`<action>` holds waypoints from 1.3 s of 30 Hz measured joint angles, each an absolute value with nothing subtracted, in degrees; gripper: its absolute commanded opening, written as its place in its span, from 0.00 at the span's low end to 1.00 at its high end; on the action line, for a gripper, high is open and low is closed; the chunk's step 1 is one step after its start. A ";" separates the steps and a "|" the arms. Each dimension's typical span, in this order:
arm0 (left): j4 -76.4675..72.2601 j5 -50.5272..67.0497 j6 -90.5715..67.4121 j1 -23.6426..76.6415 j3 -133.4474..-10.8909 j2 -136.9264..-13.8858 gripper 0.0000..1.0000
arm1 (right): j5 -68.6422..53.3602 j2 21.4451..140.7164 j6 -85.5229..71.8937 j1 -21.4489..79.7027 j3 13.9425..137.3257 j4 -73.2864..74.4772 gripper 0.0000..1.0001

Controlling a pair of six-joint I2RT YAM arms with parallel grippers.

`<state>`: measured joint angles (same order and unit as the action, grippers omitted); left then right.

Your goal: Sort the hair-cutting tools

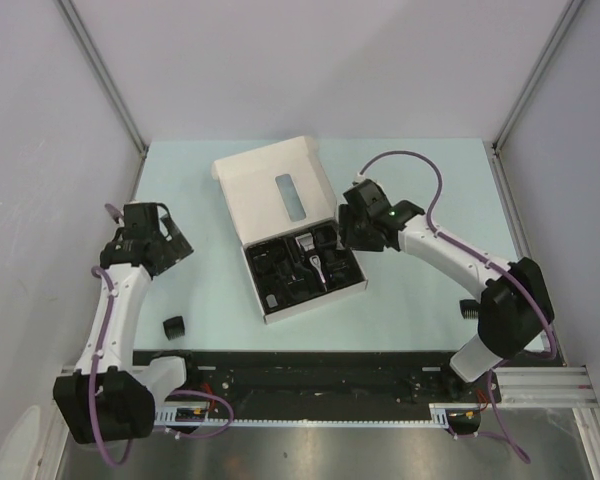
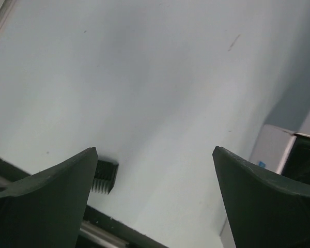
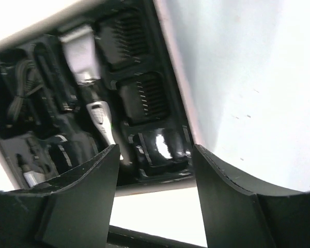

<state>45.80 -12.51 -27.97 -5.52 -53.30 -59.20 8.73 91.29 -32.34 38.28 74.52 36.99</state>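
The black-and-silver clipper (image 1: 313, 262) lies in the black tray of the open white box (image 1: 277, 190) at the table's middle. The right wrist view shows the clipper (image 3: 95, 111) with three comb guards (image 3: 144, 95) slotted beside it and a coiled cable (image 3: 20, 98) at the tray's left. My right gripper (image 1: 342, 232) hovers over the tray's far right corner, open (image 3: 155, 155), with nothing between its fingers. Two loose comb guards sit on the table near the front edge. In the left wrist view the left one shows beside the left finger. My left gripper (image 1: 178, 240) hangs open (image 2: 155, 155) and empty above the table.
The box's white lid lies folded back toward the far side. A corner of the box wall (image 2: 276, 150) shows at the right of the left wrist view. A black rail (image 1: 320, 370) runs along the table's near edge.
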 measured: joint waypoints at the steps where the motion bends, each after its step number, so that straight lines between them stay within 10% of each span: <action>1: 47.29 -13.54 -27.97 -5.72 -53.56 -59.99 1.00 | 8.27 90.91 -32.23 37.28 73.43 37.39 0.64; 13: 53.15 -10.72 -28.01 -21.67 -53.28 -71.05 1.00 | 3.84 84.18 -30.98 24.01 64.51 37.54 0.67; 39: 44.56 -6.83 -39.33 -22.04 -41.91 -74.52 0.98 | -3.57 82.39 -28.18 11.40 57.95 35.22 0.66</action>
<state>44.56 -6.83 -39.33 -22.04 -41.91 -74.52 -3.57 82.39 -28.18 11.40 57.95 35.22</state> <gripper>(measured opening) 0.988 0.668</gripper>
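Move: The left hand, open and empty, has the left comb about 12 cm back, 3 cm to its left and 14 cm below; the middle of the box's tray is some 33 cm to its right and 4 cm ahead, 13 cm down. From the right hand, the right comb lies around 32 cm to the right and 12 cm back, 13 cm below, while the tray's middle is about 12 cm left, 1 cm ahead and 12 cm lower. Down and back towards the left comb goes the open left hand, sinking about 12 cm, swinging left first and then partly right again, and easing forward 2 cm at the end; the fingers tip steeper and turn counter-clockwise, touching nothing. The right hand travels some 15 cm right, away from the box, sinking a little and turning clockwise, fingers still part open. ##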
